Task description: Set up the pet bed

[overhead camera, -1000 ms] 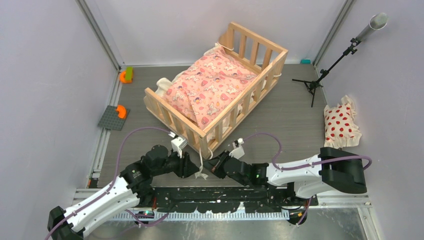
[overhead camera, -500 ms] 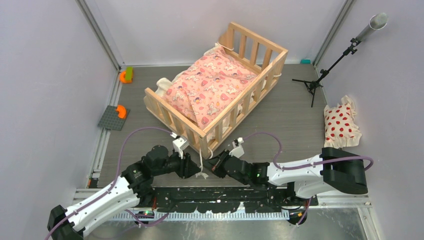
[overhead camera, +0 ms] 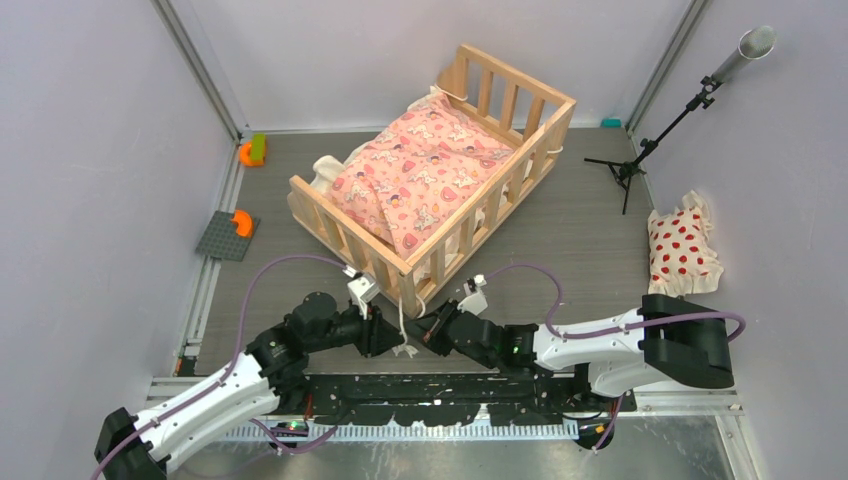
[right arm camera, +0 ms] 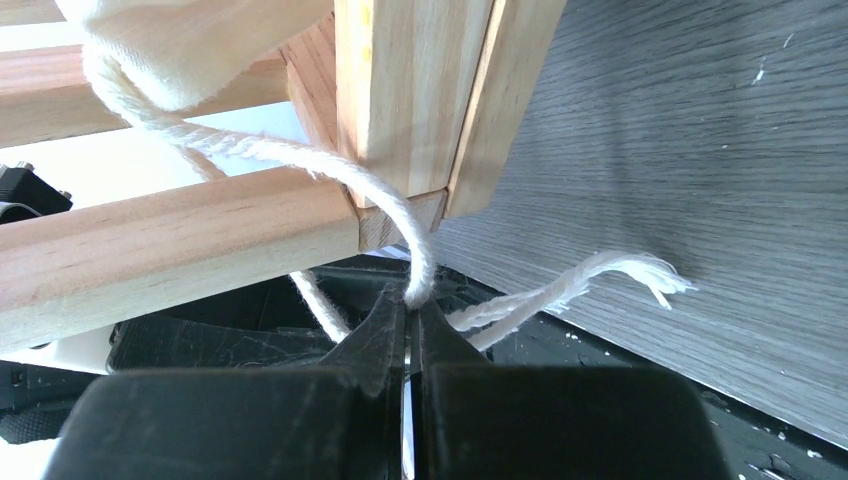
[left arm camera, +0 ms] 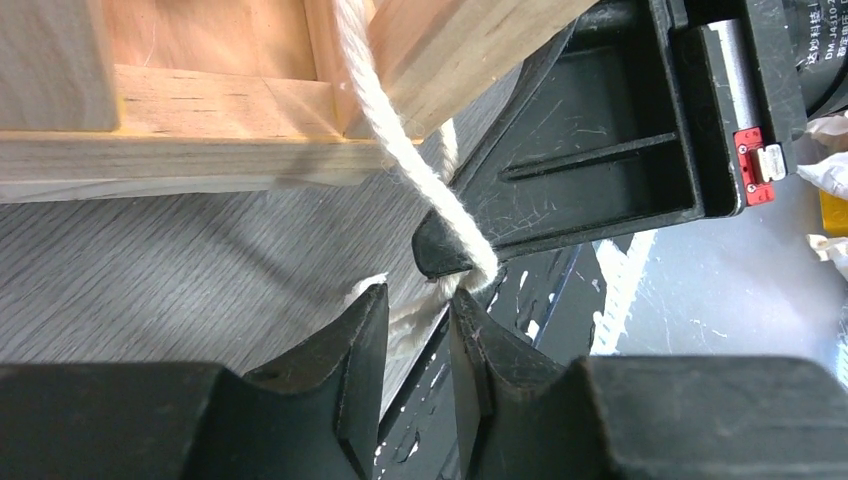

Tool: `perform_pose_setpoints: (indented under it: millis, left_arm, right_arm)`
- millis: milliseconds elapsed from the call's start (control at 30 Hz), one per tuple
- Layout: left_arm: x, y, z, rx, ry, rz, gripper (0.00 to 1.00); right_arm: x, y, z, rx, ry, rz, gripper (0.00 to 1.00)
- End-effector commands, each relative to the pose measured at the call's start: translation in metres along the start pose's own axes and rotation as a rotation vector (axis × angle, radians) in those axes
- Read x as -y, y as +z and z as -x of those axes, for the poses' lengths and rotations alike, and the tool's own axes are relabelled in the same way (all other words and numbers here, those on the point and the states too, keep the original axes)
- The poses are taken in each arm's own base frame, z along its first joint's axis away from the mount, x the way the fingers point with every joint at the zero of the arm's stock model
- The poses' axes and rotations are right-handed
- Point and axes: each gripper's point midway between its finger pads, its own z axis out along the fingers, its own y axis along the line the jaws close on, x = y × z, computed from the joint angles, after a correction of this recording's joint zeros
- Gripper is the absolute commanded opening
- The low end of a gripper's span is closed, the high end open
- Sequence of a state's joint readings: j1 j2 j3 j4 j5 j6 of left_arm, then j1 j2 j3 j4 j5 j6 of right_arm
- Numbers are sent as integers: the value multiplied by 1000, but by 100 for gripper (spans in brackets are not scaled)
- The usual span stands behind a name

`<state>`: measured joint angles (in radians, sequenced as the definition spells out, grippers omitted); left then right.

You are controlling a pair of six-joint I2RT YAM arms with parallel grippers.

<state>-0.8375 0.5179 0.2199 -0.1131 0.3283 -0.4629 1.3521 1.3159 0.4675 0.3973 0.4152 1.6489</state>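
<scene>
The pet bed, a light wood slatted crib, stands mid-table with a pink cartoon-print cushion inside it. A cream tie hangs off its near corner post. My right gripper is shut on that tie, and the right wrist view shows the cord pinched at the jaw tips just under the post. My left gripper faces it from the left. In the left wrist view it is open, with the cord's frayed end lying between its parted fingertips.
A white pillow with red dots lies at the right wall. A black tripod stand is behind it. A grey plate with an orange piece and an orange-green toy sit at the left wall.
My left gripper has edged right toward the hanging tie and its jaws have narrowed slightly. The right gripper keeps its pinch on the tie and has barely moved.
</scene>
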Motion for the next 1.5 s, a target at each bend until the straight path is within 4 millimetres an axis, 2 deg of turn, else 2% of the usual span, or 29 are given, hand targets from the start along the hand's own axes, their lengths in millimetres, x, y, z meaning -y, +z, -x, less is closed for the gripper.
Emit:
perform_pose_setpoints:
  millis: [0, 67, 167, 333, 500, 633, 833, 1033, 1167, 1267, 1333, 1467]
  left_arm:
    - [9, 3, 9, 44, 25, -53, 29]
    - [9, 4, 9, 50, 22, -56, 22]
    - [9, 3, 12, 53, 18, -45, 1]
    - [9, 2, 15, 52, 9, -37, 0]
    - [5, 1, 14, 32, -6, -3, 0]
    - [4, 0, 11, -1, -24, 16, 0]
    - [6, -3, 15, -19, -81, 41, 0]
    - [8, -15, 20, -66, -130, 102, 0]
    - [6, -18, 21, -94, -158, 139, 0]
    - [7, -18, 20, -117, -173, 144, 0]
    - [6, -19, 18, -135, -181, 155, 0]
    - [7, -20, 15, -148, -201, 163, 0]
  right_arm:
    - [-24, 1, 0, 2, 36, 63, 1]
    - [-23, 1, 1, 3, 36, 60, 1]
    - [-21, 1, 3, 10, 34, 55, 1]
    - [-15, -4, 10, 38, -9, 32, 2]
    - [-7, -16, 24, 83, -88, -5, 23]
    - [-1, -31, 38, 118, -173, -31, 34]
    - [7, -46, 50, 137, -402, -37, 36]
    - [11, -41, 31, 60, -673, 167, 35]
    - [-4, -38, 7, 17, -800, 349, 35]
    - [-8, -29, -12, -5, -905, 400, 37]
    - [-15, -27, -19, 21, -930, 450, 38]
    - [-12, -22, -22, 114, -1002, 480, 37]
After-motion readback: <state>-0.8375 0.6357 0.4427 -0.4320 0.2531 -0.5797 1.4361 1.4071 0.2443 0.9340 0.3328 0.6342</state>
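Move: The white cord's crossing sits just past the left gripper's open fingertips, about 1 cm to its right and level with it, and is still pinched in the right gripper's shut tips. The bed's near corner post stands roughly 7 cm ahead of the right gripper; from the left gripper it is about 7 cm ahead and 2 cm to the right. The frayed cord end hangs some 4 cm below the right gripper, 1 cm back and 1 cm left. Shut the left gripper on the cord beside the right fingertips and keep that pinch, drifting about 1 cm left and up while the wrist tips slightly down. Once it holds, open the right gripper partway, pull it off the cord some 6 cm right and a little up, then sink it some 7 cm while swinging back and left beneath the crossing, turning the wrist some 55 degrees, mostly tipping the fingers down, jaws kept open. ##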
